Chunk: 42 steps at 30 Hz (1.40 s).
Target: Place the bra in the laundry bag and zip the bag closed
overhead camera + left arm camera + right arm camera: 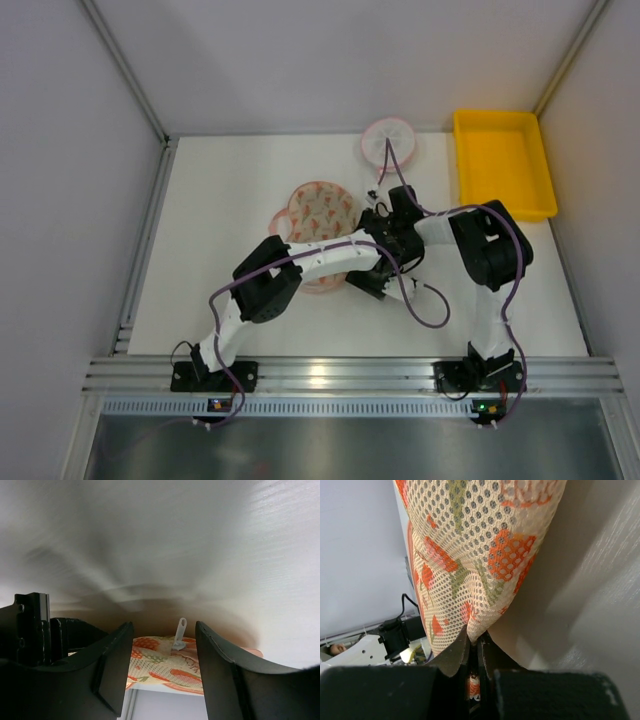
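The laundry bag [322,212], cream mesh with an orange-red pattern, lies mid-table under both arms. In the right wrist view its mesh [470,540] bulges above my right gripper [475,641], which is shut on a pinched fold at the bag's edge. My left gripper [164,642] stands open, its fingers on either side of the bag's rim [160,662]. The white zip pull [179,632] stands upright between them, touching neither finger. The bra is hidden in every view.
A round white mesh disc with a pink rim [390,140] lies at the back of the table. A yellow tray [503,160] stands at the back right. White walls close in the table's left, back and right sides.
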Each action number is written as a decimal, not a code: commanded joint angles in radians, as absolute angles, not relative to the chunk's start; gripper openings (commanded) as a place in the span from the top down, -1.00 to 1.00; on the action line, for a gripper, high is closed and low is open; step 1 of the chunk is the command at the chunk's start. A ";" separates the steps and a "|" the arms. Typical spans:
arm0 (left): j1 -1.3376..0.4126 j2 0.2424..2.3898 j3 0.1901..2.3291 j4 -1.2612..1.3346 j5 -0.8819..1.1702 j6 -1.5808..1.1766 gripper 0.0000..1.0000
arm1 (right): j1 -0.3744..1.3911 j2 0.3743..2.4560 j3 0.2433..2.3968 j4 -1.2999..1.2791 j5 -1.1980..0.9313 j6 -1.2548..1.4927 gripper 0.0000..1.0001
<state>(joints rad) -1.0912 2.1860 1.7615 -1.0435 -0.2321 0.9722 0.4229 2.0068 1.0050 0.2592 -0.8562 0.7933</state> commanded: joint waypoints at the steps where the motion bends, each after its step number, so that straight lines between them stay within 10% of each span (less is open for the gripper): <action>1: -1.089 2.203 1.812 -1.095 -0.258 0.970 -0.16 | 0.440 1.959 1.045 0.245 -0.845 0.767 1.00; 21: -1.091 2.290 1.855 -1.143 -0.279 0.934 -0.15 | 0.442 1.954 1.051 0.241 -0.848 0.765 1.00; 32: -1.081 2.266 1.835 -1.150 -0.235 0.936 1.00 | 0.437 1.967 1.098 0.187 -0.845 0.710 1.00; 42: -1.144 2.180 1.724 -1.184 -0.088 0.888 1.00 | 0.387 2.029 1.167 0.124 -0.844 0.647 1.00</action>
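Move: The zip pull stands up from the laundry bag's near right side, between and just below the left hand's open fingers: level to the left, roughly 1 cm back and 2 cm down. The bag's middle is some 5 cm ahead of that hand, 10 cm to its left and 3 cm lower; the bag edge pinched by the right hand is about 6 cm ahead and 4 cm left. From the right hand, the zip pull lies about 7 cm back, 4 cm right and 2 cm lower. The zip pull is what the left hand shuts on: with its fingers pointing down it settles about 1.5 cm, closes them fully around the pull, then draws back towards its base, down and slightly left, some 3 cm in all. The right hand keeps its pinch on the bag edge, staying put at first, then easing forward and up nearly 2 cm as the left hand draws away. ##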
